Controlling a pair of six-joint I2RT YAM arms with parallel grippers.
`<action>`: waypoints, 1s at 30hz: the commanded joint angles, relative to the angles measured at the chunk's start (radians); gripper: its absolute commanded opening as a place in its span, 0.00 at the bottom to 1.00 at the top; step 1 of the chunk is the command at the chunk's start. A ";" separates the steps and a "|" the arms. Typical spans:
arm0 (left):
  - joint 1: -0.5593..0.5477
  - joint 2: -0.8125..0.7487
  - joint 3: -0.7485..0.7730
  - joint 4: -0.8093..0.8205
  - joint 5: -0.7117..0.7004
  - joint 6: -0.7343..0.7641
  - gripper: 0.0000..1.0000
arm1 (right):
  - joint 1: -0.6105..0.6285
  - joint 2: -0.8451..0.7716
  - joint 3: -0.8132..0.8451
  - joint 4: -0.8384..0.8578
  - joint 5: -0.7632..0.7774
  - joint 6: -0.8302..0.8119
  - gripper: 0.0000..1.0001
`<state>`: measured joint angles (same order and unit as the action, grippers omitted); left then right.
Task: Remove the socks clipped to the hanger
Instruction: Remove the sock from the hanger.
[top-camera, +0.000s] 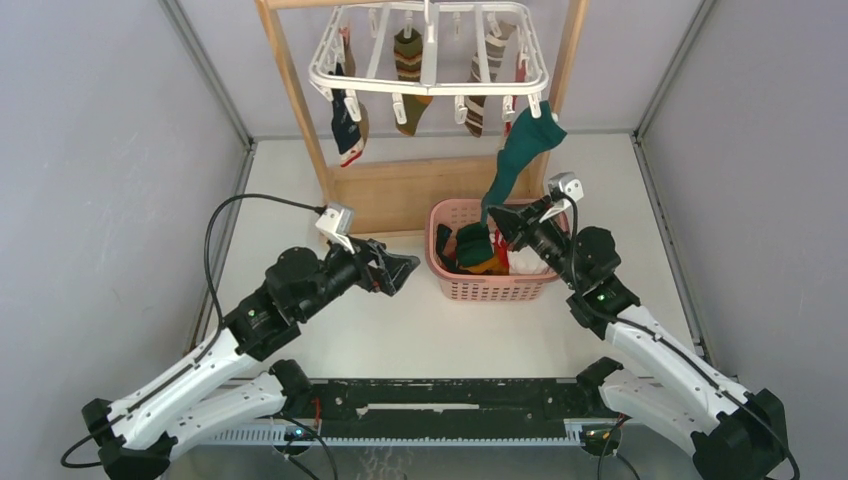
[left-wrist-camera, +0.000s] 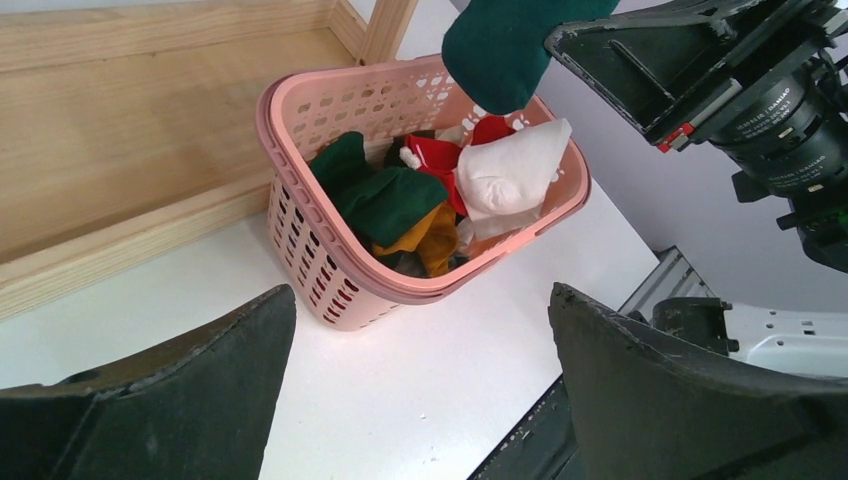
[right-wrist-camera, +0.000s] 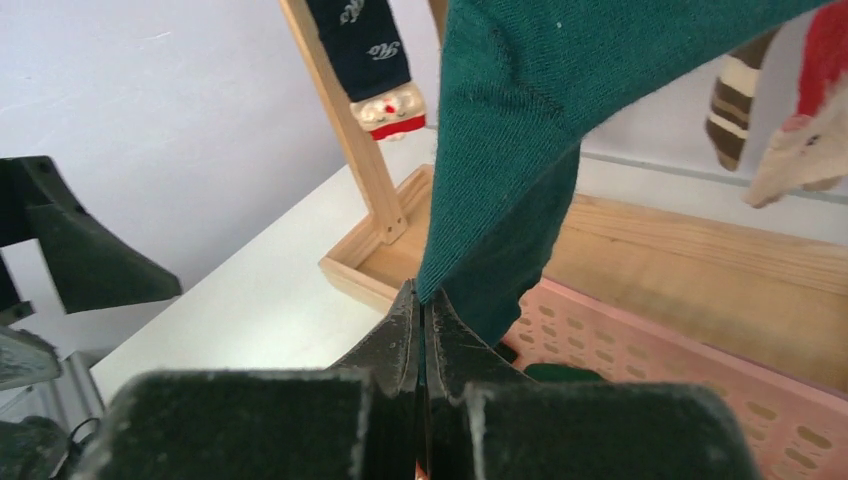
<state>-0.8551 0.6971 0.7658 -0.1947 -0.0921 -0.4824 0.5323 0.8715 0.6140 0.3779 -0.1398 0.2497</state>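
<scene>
The white hanger (top-camera: 425, 88) hangs from a wooden stand at the back. A navy sock (top-camera: 347, 125), a brown-and-green striped sock and a brown-and-white striped sock dangle from its clips. A teal sock (top-camera: 520, 150) stretches taut from the hanger's front right corner down to my right gripper (top-camera: 500, 222). That gripper (right-wrist-camera: 422, 295) is shut on the lower edge of the teal sock (right-wrist-camera: 530, 120), just above the basket. My left gripper (top-camera: 405, 270) hovers open and holds nothing, left of the basket; its fingers (left-wrist-camera: 200, 380) frame bare table in the wrist view.
A pink basket (top-camera: 440, 270) below the hanger holds several loose socks, green, red, white and mustard (left-wrist-camera: 420, 195). The wooden stand's post (top-camera: 300, 100) and base tray (top-camera: 400, 195) are behind it. Grey walls close in both sides.
</scene>
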 joint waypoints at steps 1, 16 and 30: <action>-0.012 0.021 -0.011 0.090 0.032 -0.021 1.00 | 0.030 -0.014 0.004 -0.001 -0.023 0.062 0.00; -0.013 0.166 0.002 0.304 0.158 -0.011 1.00 | 0.093 0.034 0.004 0.105 -0.143 0.239 0.00; 0.056 0.205 -0.029 0.503 0.340 -0.099 1.00 | 0.090 0.042 0.004 0.190 -0.274 0.359 0.00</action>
<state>-0.8249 0.8906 0.7540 0.2001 0.1677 -0.5304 0.6178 0.9154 0.6140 0.4904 -0.3607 0.5571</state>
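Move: The green sock's middle is about 15 cm ahead of the left hand, 22 cm to its right and 9 cm higher. The right hand already pinches the lower end, so the middle lies from that hand about 6 cm ahead, 4 cm right and 8 cm up. The clip on the hanger is some 10 cm ahead, 7 cm right and 16 cm above the right hand; the pink basket's middle is about 6 cm ahead and 20 cm below it. Left and back, at nearly the same height, the right hand draws the pinched sock end about 8 cm away from the clip while turning some 20 degrees counter-clockwise. Meanwhile the left hand, fingers still wide open, goes about 6 cm right towards the sock, then rises about 3 cm, turning slightly clockwise and coming close to the cloth. ##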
